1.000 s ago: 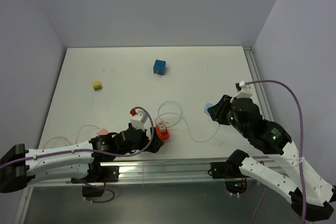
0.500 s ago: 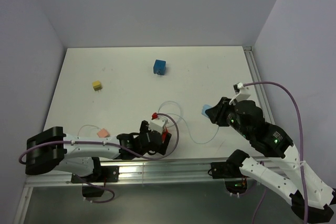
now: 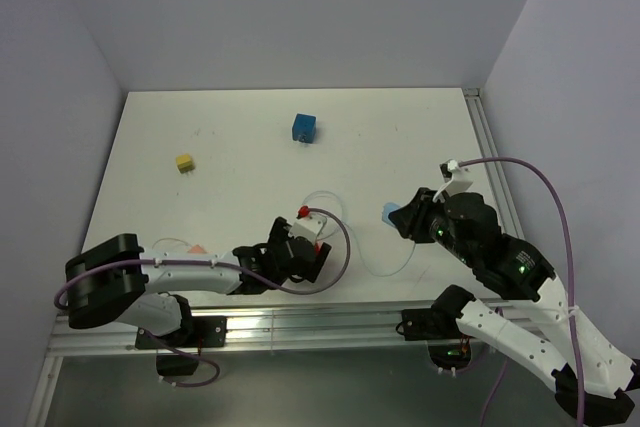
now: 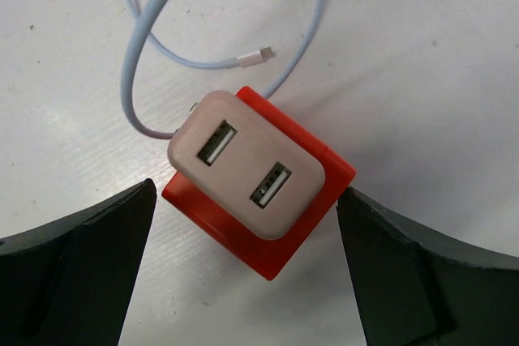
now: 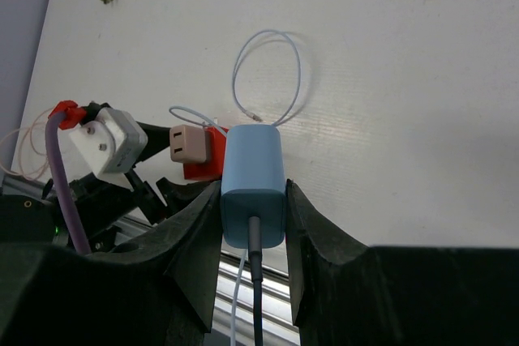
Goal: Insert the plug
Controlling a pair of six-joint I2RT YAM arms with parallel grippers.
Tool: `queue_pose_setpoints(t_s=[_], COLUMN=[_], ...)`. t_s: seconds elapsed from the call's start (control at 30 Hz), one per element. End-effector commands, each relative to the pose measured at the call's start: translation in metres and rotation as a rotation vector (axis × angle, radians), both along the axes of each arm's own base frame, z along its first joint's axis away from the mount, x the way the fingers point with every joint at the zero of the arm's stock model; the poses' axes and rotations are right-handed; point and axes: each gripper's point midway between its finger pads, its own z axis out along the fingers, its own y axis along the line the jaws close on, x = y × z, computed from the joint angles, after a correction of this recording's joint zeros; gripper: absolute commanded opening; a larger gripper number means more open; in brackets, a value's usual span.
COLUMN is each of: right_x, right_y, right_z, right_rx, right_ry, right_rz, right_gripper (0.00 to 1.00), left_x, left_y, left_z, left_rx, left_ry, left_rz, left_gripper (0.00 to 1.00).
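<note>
A red block with a beige two-port face [image 4: 258, 194] lies on the white table, between the wide-open fingers of my left gripper [image 4: 246, 228] without touching either one. In the top view that gripper [image 3: 303, 259] covers the block. My right gripper [image 5: 253, 204] is shut on a light blue plug [image 5: 253, 176] with a dark cord running out of its back. It holds the plug [image 3: 390, 212] off the table to the right of the red block [image 5: 195, 150]. A thin white cable [image 4: 154, 34] loops behind the block, its small connector tip [image 4: 261, 54] lying free.
A blue cube [image 3: 304, 128] sits at the back centre. A yellow piece [image 3: 184, 162] lies back left and a pink piece [image 3: 195, 248] by the left arm. The metal rail [image 3: 330, 322] runs along the near edge. Purple cables arc off both wrists.
My left gripper has come down and settled over the red block, staying open. The right gripper has drifted slightly left, still holding the blue plug.
</note>
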Motion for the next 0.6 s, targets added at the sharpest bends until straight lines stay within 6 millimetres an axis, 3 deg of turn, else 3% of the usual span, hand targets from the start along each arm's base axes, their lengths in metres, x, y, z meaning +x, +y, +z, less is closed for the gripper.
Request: queue_pose_setpoints(t_s=[0.0,0.2,0.4,0.57], right_x=[0.005,0.006,0.005,0.004], right_y=[0.003,0.003,0.004,0.006], right_z=[0.013,0.011,0.011,0.008], right_rx=[0.031,0.026,0.031,0.028], right_ry=[-0.052,-0.048,-0.046,-0.033], right_rz=[0.007,0.006,0.012,0.021], right_gripper=[0.0,0.0,0.0,0.0], left_x=[0.017,0.019,0.014,0.006], left_y=[-0.012,-0.021,-0.028,-0.029], left_z=[0.019,0.02,0.018,0.015], left_rx=[-0.017,-0.054,-0.114,-0.148], left_ry=[-0.07,-0.064,-0.015,0.037], left_rz=[0.024,-0.015,-0.051,-0.051], left_gripper=[0.98,0.98,0.91,0.7])
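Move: The red block, with the pink plug on top of it, sits askew between the left hand's open fingers, its middle about 2 cm ahead, 2 cm to the right and 2 cm below. A loop of pale cable lies on the table some 8 cm beyond the block and 1 cm to its right. From the right hand, which holds the blue adapter high up, the block is about 17 cm left, 3 cm ahead and 22 cm below. The left fingers come onto the sides of the red block under the pink plug, closing by about a quarter of their range from wide open. The hand first eases forward about 1.5 cm, then drifts some 2 cm to the right with barely any turn of the wrist. The right hand stays put and keeps its grip on the blue adapter. ##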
